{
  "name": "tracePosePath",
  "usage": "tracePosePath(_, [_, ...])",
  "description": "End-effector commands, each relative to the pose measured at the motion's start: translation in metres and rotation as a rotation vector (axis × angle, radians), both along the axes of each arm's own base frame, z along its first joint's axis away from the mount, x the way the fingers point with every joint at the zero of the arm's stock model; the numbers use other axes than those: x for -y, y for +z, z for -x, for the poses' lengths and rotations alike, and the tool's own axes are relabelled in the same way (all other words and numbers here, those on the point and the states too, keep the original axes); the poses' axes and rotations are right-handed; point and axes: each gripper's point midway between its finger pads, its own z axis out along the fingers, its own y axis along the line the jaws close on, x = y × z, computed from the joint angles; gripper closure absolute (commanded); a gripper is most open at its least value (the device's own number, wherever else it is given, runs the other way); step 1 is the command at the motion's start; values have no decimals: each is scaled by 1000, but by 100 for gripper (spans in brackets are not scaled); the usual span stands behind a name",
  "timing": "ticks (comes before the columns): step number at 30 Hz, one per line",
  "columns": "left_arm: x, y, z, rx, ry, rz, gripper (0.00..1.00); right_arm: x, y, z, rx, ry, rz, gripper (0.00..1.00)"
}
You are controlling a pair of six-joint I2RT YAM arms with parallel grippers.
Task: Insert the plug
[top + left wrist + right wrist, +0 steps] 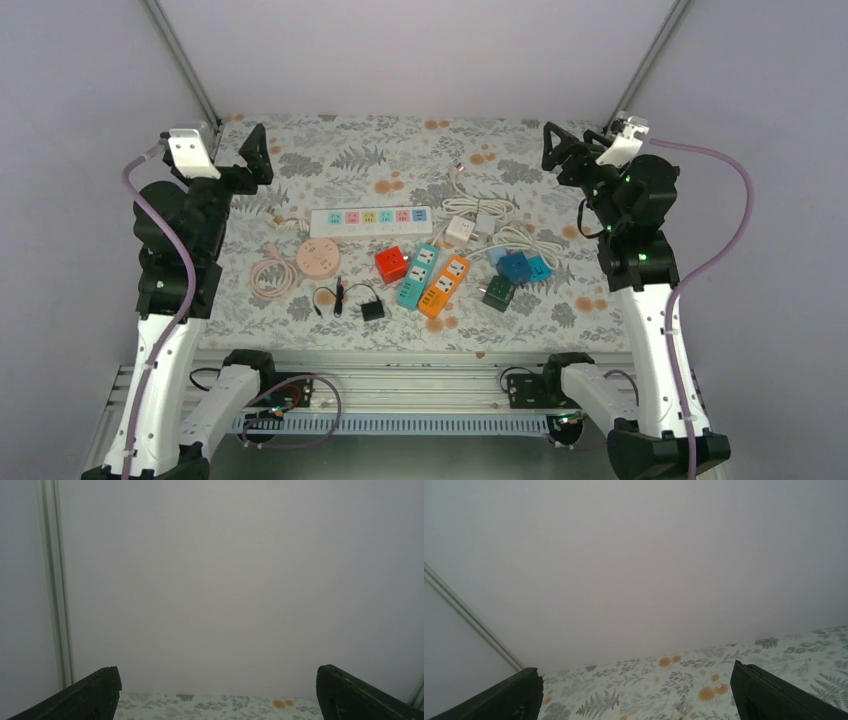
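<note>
A white power strip [370, 219] with coloured sockets lies mid-table. A white plug block [460, 229] with a coiled white cable [478, 208] sits to its right. A small black adapter [372, 310] with a black cable [335, 296] lies near the front. My left gripper [256, 152] is raised at the far left, open and empty; its wrist view shows only the wall and the table's far edge [215, 706]. My right gripper [556, 148] is raised at the far right, open and empty.
On the floral cloth [330, 150] lie a pink round socket [318, 260] with a pink cable, a red cube [391, 264], teal [417, 274] and orange [445, 285] strips, blue cubes [516, 266] and a green cube [498, 293]. Walls enclose the table.
</note>
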Motion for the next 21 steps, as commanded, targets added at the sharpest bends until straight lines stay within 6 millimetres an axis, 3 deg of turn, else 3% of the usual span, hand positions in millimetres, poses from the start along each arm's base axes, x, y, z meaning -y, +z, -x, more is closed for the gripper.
tracePosePath(1, [6, -10, -2, -39, -77, 51, 2, -8, -1, -4, 26, 78, -61, 4])
tracePosePath(6, [4, -9, 12, -7, -99, 101, 0, -14, -20, -11, -13, 126, -110, 6])
tracePosePath(11, [2, -8, 37, 74, -103, 130, 0, -43, -51, -22, -101, 287, -153, 8])
tracePosePath(15, [3, -13, 47, 89, -117, 130, 0, -84, -85, -28, -191, 379, -157, 8])
tracePosePath(21, [4, -26, 44, 68, -125, 151, 0, -164, -164, -24, -419, 445, -54, 8])
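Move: The red plug, the likely aim, lies about 32 cm to the right hand's left, a couple of centimetres nearer the base and some 42 cm below. From that hand, the white plug is about 13 cm left and 8 cm ahead, the teal strip 25 cm left and 5 cm back, and the long power strip's middle 37 cm left and 10 cm ahead. From the left hand, the red plug lies roughly 23 cm right, 2 cm ahead and 44 cm below. The empty right hand sinks slowly at first, easing a little forward, then sweeps fast to its left and down over the right part of the table towards the red plug, about 13 cm each way, swinging some 25 degrees counter-clockwise and tipping its open fingers down by nearly 20. The left hand, also open and empty, dips a couple of centimetres and draws back about 5 cm, touching nothing. ##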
